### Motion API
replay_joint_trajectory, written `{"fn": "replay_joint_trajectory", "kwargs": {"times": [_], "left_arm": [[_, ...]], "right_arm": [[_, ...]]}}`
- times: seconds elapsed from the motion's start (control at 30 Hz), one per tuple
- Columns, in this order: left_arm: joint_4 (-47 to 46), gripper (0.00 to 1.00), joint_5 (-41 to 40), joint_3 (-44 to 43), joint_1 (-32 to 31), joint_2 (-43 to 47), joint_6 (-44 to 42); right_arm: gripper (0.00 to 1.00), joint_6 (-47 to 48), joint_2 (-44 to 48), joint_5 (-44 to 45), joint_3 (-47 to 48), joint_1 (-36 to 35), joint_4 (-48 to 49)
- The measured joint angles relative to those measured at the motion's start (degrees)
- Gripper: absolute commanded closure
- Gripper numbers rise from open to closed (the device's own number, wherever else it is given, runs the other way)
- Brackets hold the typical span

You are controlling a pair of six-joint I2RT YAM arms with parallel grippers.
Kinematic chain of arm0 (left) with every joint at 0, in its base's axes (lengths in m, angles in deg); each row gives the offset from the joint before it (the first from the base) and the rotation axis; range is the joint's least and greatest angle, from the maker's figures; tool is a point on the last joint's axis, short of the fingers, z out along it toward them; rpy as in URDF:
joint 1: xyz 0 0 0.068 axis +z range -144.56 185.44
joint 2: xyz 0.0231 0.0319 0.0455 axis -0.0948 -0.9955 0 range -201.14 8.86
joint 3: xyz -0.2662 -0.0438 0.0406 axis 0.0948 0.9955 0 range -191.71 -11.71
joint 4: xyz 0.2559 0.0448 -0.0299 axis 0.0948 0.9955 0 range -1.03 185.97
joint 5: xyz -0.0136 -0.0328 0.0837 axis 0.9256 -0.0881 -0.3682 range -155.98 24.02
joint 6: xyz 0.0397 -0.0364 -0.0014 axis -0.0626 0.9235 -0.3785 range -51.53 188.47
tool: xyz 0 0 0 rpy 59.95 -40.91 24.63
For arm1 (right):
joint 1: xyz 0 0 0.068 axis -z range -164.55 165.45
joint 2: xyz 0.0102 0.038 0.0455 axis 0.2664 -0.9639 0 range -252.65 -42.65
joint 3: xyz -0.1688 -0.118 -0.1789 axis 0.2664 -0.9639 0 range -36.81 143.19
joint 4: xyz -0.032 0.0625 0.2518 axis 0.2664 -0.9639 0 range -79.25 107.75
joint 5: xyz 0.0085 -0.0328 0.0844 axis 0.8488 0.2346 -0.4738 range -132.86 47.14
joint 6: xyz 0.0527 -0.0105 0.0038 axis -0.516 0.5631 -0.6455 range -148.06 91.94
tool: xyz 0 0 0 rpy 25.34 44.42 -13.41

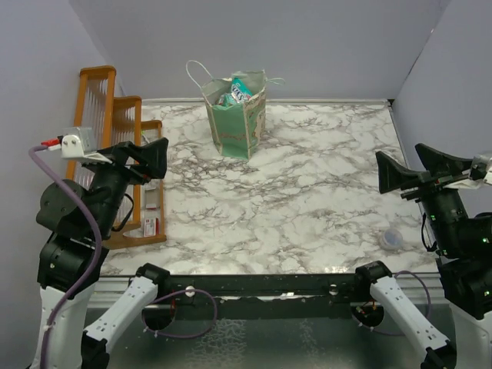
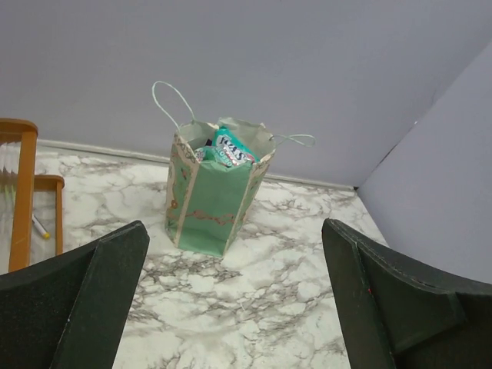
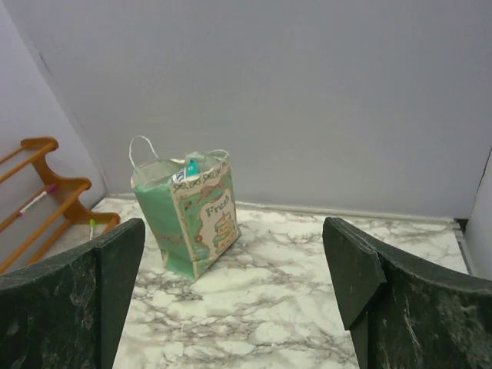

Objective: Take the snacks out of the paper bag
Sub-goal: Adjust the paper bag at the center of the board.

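Observation:
The mint-green paper bag stands upright at the back middle of the marble table, its mouth open and its string handles loose. A teal snack packet sticks up from its mouth among other packets that are mostly hidden. The bag and teal packet show in the left wrist view. In the right wrist view the bag shows its cream printed panel. My left gripper is open and empty at the left, well short of the bag. My right gripper is open and empty at the right edge.
An orange wooden rack stands along the left edge, with a small red-and-white box at its near end. A small round translucent disc lies near the front right. Grey walls close the back and sides.

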Motion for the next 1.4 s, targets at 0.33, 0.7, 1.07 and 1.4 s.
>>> {"fn": "replay_joint_trajectory", "kwargs": {"times": [0.33, 0.7, 1.07, 1.4], "left_arm": [[-2.75, 0.01, 8.41, 4.28, 7.45, -7.39, 1.9], [-4.63, 0.01, 18.71, 5.42, 11.69, -19.23, 4.66], [-7.76, 0.01, 28.46, 2.01, 13.86, -34.01, 9.31], [-19.32, 0.04, 30.93, -5.9, 16.11, -46.69, 16.87]], "right_arm": [[0.01, -4.48, -0.02, 3.52, -2.6, -2.25, -5.29], [0.01, -7.43, 0.0, 5.64, -7.82, -3.76, -9.38], [0.01, -8.04, 1.33, 5.86, -10.36, -4.35, -11.82], [0.01, -9.11, 3.91, 5.84, -12.81, -4.44, -11.76]]}}
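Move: The paper bag, standing full of snacks, is roughly 38 cm ahead of the left hand, some 11 cm to its right, its middle about 28 cm lower. The wooden rack runs along that hand's left side, its middle some 20 cm ahead, 18 cm left and nearly 40 cm down. From the right hand the bag is about 40 cm ahead, 27 cm to the left and 28 cm below. Left hand, open, reaches 24 cm forward and down towards the paper bag; right hand sinks about 13 cm. ##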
